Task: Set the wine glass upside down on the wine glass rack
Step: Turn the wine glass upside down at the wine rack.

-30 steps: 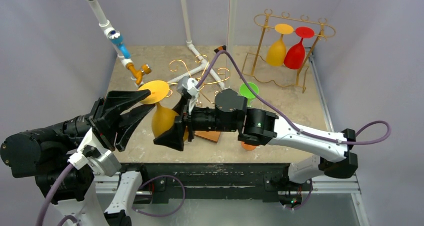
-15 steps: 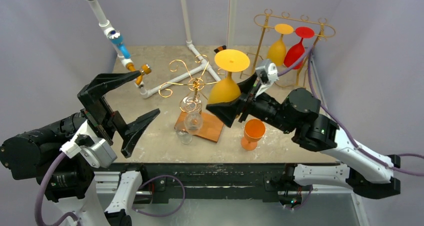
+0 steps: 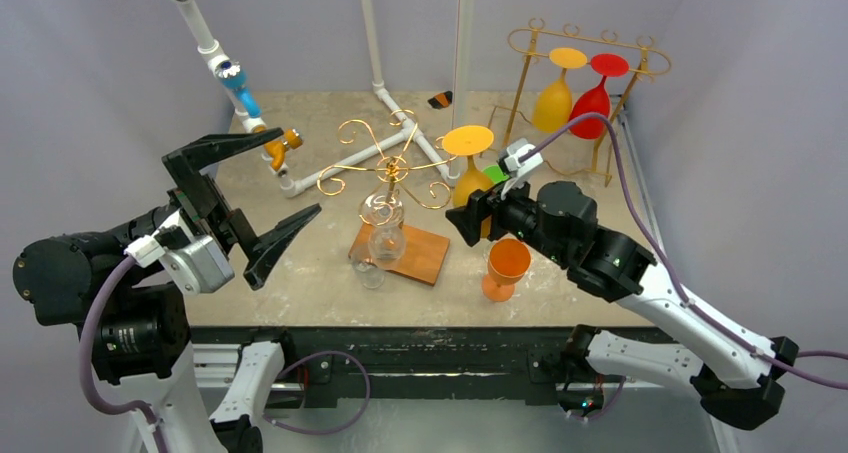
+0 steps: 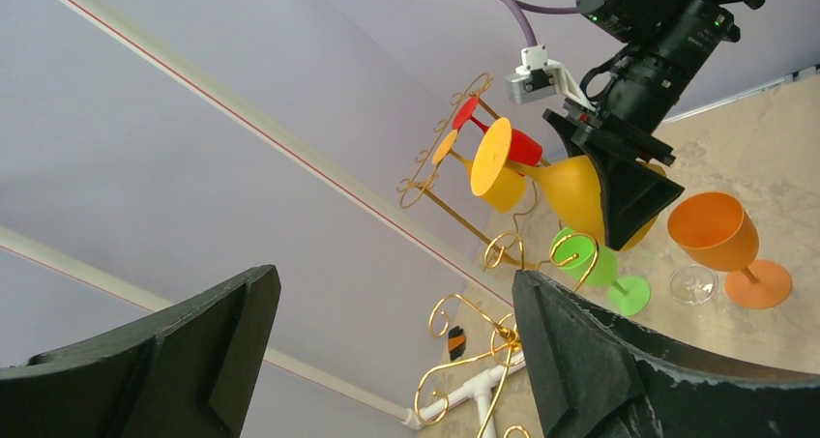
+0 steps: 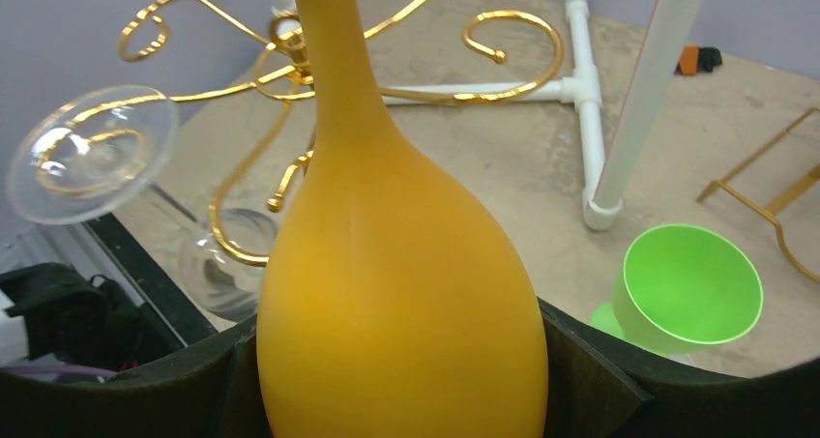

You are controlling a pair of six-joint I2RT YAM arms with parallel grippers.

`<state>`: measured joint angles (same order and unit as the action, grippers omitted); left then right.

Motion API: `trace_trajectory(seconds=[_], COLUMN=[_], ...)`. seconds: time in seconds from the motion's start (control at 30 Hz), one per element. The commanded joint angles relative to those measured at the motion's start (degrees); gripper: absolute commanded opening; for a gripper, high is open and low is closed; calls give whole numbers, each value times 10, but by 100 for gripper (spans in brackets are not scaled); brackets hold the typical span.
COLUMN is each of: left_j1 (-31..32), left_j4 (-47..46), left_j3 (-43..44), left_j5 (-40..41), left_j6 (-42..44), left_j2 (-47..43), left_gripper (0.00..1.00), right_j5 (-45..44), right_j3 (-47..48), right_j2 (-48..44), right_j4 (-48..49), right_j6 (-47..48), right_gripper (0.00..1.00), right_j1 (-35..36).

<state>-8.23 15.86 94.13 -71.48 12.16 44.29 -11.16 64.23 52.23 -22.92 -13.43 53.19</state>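
My right gripper (image 3: 474, 216) is shut on the bowl of a yellow wine glass (image 3: 468, 178), which it holds upside down with its round foot (image 3: 468, 140) on top. In the right wrist view the bowl (image 5: 401, 303) fills the gap between the black fingers (image 5: 590, 385). The glass hangs mid-table, right of a gold curled-wire rack (image 3: 390, 163) and in front of a gold bar rack (image 3: 578, 98). The bar rack carries a yellow glass (image 3: 553, 103) and a red glass (image 3: 591, 108), both inverted. My left gripper (image 3: 300, 170) is open and empty at the left, raised off the table.
A clear glass (image 3: 383, 213) hangs from the curled rack over its wooden base (image 3: 425, 258). A small clear glass (image 3: 368, 271) stands at that base's front. An orange glass (image 3: 506, 265) and a green glass (image 5: 688, 283) stand upright near the right gripper. White pipes (image 3: 385, 103) cross behind.
My left gripper has opened and let go of the yellow glass. The right arm has carried the glass from front-left to right of the curled rack.
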Motion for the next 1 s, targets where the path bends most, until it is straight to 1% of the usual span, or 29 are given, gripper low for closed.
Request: trace_trajectory(seconds=[0.0, 0.33, 0.53, 0.67, 0.8, 0.97], left_j1=[-3, -3, -3, -3, -2, -3], left_j4=[10, 23, 65, 111, 182, 254], left_j3=[-3, -17, -20, -20, -31, -60], left_j5=[8, 11, 19, 25, 39, 66], left_j6=[15, 28, 61, 106, 181, 256], left_j2=[2, -2, 3, 5, 7, 10], left_gripper=[98, 97, 90, 85, 76, 54], right_j5=[4, 50, 65, 70, 60, 78], right_j3=[-26, -63, -78, -93, -118, -125], right_j2=[-5, 28, 59, 66, 57, 65], right_j4=[25, 69, 102, 119, 146, 157], right_j6=[14, 21, 24, 24, 38, 43], right_gripper=[34, 34, 34, 34, 34, 35], right_j1=[-18, -19, -20, -19, -19, -19])
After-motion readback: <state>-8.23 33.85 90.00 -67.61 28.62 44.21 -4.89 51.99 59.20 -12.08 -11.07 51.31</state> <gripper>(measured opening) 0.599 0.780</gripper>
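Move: The right hand holds the yellow glass foot-up by its bowl; the rack's near-right hook lies about 7 cm to its left and 3 cm ahead, roughly level with the hand. The rack's centre is some 16 cm left and 7 ahead, the hanging clear glass about 17 cm left and hardly nearer the robot. The green glass stands about 12 cm ahead, 4 right, far below. From the left hand the hook is about 14 cm ahead, 21 right, 22 lower. Keeping its grip around the bowl, the right hand lowers the upturned yellow glass nearly 10 cm towards the near-right hook, first straight down, then also easing some 3 cm left, leaning the foot slightly left and forward. The empty left hand sinks about 5 cm and goes 4 cm forward, late and quickening, its wide-open fingers closing partway. ##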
